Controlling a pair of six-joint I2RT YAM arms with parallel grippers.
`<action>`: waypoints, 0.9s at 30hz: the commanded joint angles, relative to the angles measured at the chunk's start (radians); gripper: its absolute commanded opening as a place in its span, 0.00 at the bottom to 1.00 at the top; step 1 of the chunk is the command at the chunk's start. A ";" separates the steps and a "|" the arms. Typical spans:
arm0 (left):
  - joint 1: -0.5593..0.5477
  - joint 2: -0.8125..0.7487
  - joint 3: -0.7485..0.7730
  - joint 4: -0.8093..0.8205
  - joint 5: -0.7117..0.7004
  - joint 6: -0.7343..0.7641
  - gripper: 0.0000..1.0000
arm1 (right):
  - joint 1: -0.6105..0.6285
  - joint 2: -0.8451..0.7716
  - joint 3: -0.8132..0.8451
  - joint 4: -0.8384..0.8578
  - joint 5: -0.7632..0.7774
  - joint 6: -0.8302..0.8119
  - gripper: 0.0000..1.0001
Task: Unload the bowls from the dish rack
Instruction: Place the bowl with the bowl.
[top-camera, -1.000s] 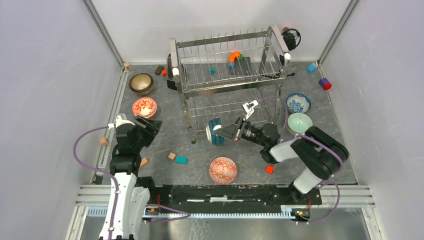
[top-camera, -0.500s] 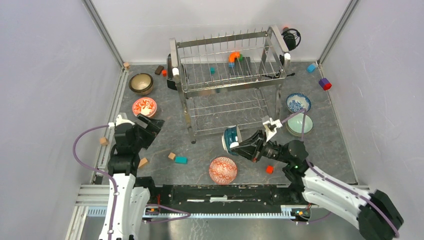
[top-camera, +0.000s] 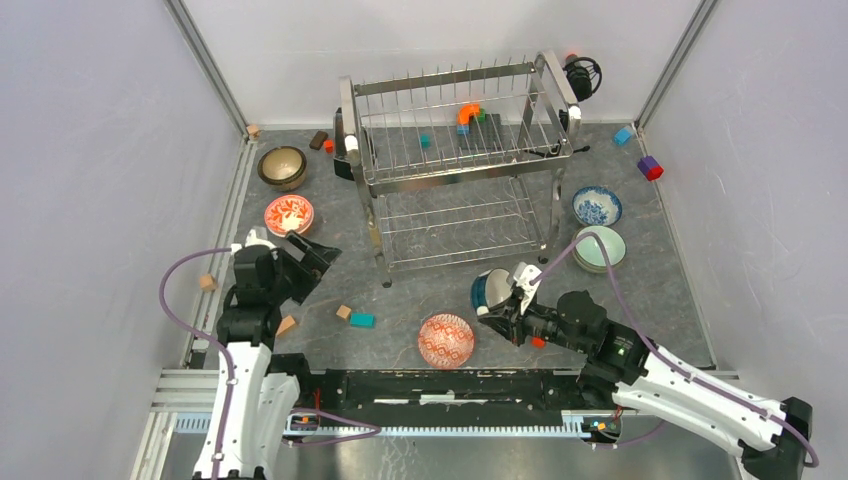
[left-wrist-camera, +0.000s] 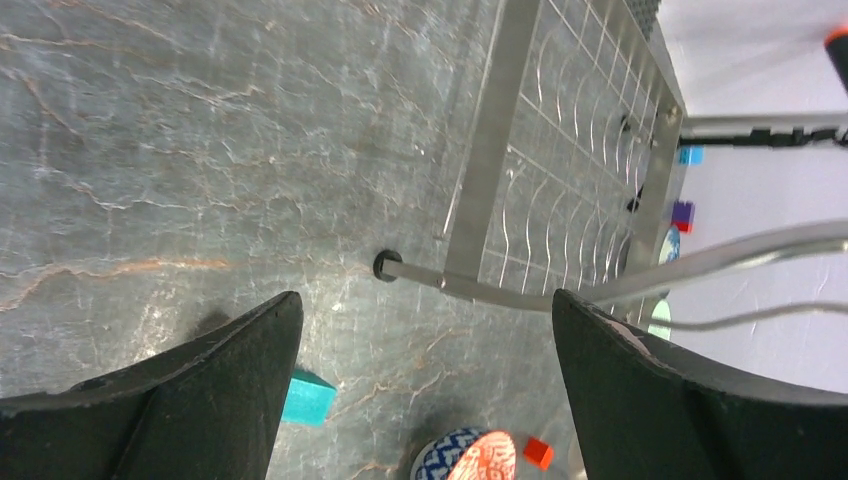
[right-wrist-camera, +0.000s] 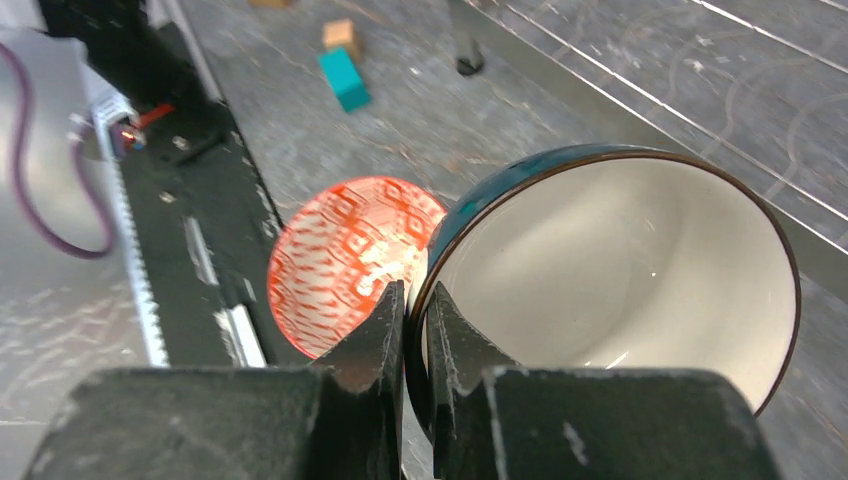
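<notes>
The steel dish rack (top-camera: 455, 170) stands at the back middle; its lower tier holds nothing. My right gripper (top-camera: 508, 300) is shut on the rim of a teal bowl with a white inside and dark rim (right-wrist-camera: 620, 270), held tilted above the table in front of the rack, beside a red-patterned bowl (top-camera: 446, 340). One finger is inside the rim and one outside. My left gripper (top-camera: 318, 252) stands open over bare table left of the rack, holding nothing. On the table sit a brown-gold bowl (top-camera: 282, 165), a red-and-white bowl (top-camera: 289, 214), a blue-and-white bowl (top-camera: 597, 206) and a pale green bowl (top-camera: 600, 247).
An orange piece (top-camera: 467, 113) and small blocks lie on the table behind the rack. Loose blocks dot the table: teal (top-camera: 362, 320), tan (top-camera: 343, 312), red (top-camera: 538, 341), purple (top-camera: 650, 167). A rack leg (left-wrist-camera: 490, 150) is just ahead of my left gripper. Black rail along the near edge.
My right arm has drawn the teal bowl out from the rack's lower tier toward the near right. My left gripper has opened wider and shifted slightly right.
</notes>
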 joint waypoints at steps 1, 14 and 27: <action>-0.054 -0.044 0.066 -0.021 0.055 0.121 1.00 | 0.051 -0.006 0.116 -0.043 0.173 -0.124 0.00; -0.215 -0.243 0.118 -0.113 0.060 0.173 1.00 | 0.430 0.376 0.342 -0.028 0.591 -0.359 0.00; -0.279 -0.256 0.187 -0.171 0.169 0.221 1.00 | 0.591 0.765 0.668 -0.157 0.574 -0.645 0.00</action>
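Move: The teal bowl is already pinched by its rim in the right hand, its middle about 5 cm ahead and level. The patterned bowl is some 8 cm left, 8 cm back and 12 cm below that hand; the red block 13 cm right, 8 cm back on the table. From the open left hand the teal bowl is about 37 cm right, 7 cm back and level; the teal block 8 cm right, 15 cm back, 14 cm below. The teal bowl, still pinched by its rim, is carried left about 10 cm and slightly back towards the patterned bowl, after a slight dip to the right, while the right wrist rolls some 45 degrees. The left hand, wide open and touching nothing, rises about 7 cm while drawing back and right a similar amount, nearing the teal bowl as it turns clockwise and tips its fingers up. ##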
